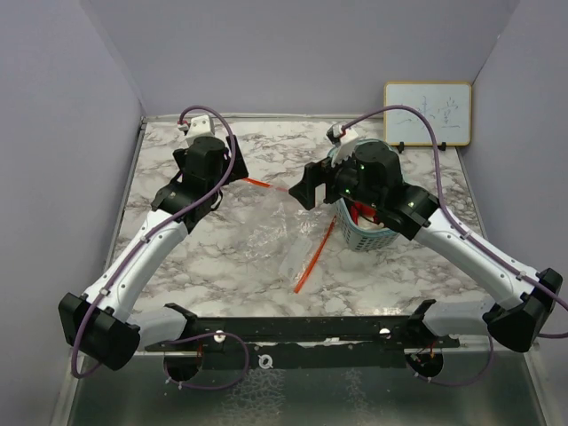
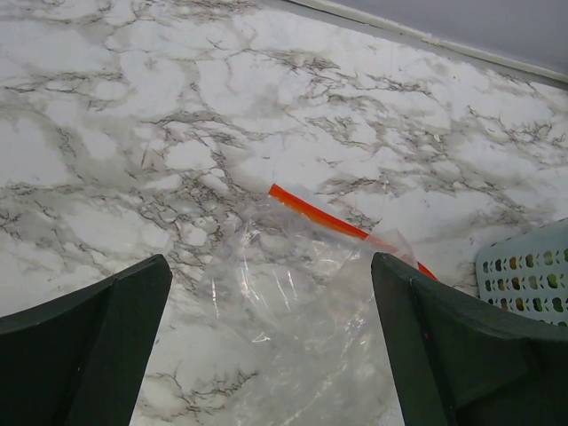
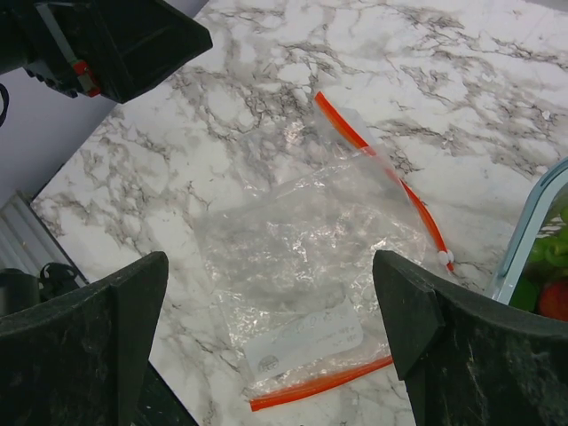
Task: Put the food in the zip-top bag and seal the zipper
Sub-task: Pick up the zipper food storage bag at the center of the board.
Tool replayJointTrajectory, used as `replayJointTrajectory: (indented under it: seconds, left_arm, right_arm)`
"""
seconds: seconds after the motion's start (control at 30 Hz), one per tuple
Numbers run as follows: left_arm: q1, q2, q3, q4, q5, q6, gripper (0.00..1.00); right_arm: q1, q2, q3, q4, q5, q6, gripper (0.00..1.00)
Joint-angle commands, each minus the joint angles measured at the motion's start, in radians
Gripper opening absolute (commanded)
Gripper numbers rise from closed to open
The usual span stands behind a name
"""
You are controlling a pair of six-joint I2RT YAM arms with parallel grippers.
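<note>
The clear zip-top bag (image 1: 266,232) lies flat and empty on the marble table between my arms. Its orange-red zipper (image 1: 314,257) runs along the mouth; in the right wrist view the zipper (image 3: 382,164) ends in a small white slider. The food (image 1: 359,211) sits in the teal mesh basket (image 1: 366,232); red and green pieces of it (image 3: 552,284) show at the right wrist view's edge. My left gripper (image 1: 238,176) is open above the bag's far corner (image 2: 302,319). My right gripper (image 1: 306,191) is open above the bag (image 3: 302,257), beside the basket.
A white label (image 3: 306,342) is stuck on the bag near one orange strip. The basket's wall (image 2: 528,271) stands just right of the bag. A small whiteboard (image 1: 427,114) leans on the back wall. Grey walls close in the table's left, back and right.
</note>
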Motion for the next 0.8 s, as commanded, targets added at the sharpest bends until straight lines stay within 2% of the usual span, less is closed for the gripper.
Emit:
replayJointTrajectory:
  seconds: [0.0,0.13,0.3,0.4,0.57,0.77]
  left_arm:
    - [-0.004,-0.017,0.017,-0.008,-0.032,0.007,0.99]
    - [-0.004,-0.073,-0.03,0.059,0.009,0.035,0.99]
    - [-0.004,-0.185,-0.145,0.161,0.129,0.173,0.99]
    - [-0.003,-0.257,-0.223,0.202,0.162,0.156,0.99]
    - [-0.003,-0.352,-0.305,0.195,0.057,0.085,0.99]
    - [-0.003,-0.475,-0.369,0.145,-0.091,0.024,0.99]
  right_arm:
    - [0.009,-0.038,-0.026,-0.005,0.044,0.003,0.99]
    - [0.009,-0.051,-0.042,-0.005,0.049,0.0,0.99]
    - [0.009,-0.05,-0.052,-0.007,0.037,-0.001,0.99]
    - [0.009,-0.057,-0.077,0.022,0.038,0.001,0.99]
    - [0.033,0.005,-0.095,0.075,-0.014,0.033,0.99]
    - [0.093,0.182,-0.062,0.129,0.033,0.071,0.99]
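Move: The bag lies flat on the board with its middle roughly 10 cm ahead of the right hand, 5 cm to its left and some 22 cm below. Its far orange strip is about 20 cm ahead and 3 cm left, the orange strip on its right side about 3 cm ahead and 4 cm right. The basket of food stands some 14 cm ahead and 19 cm right. From the left hand the bag's middle is about 12 cm right, 3 cm ahead, also well below. Downward with gathering speed, the right hand sinks about 5 cm towards the bag; it drifts a little right at first, then swings left, ending some 2.5 cm left of its start. The left hand draws back about 6 cm from above the bag's left side, its fingers tilting up some 10 degrees, and eases left late on. Both grippers stay wide open, touching nothing. ##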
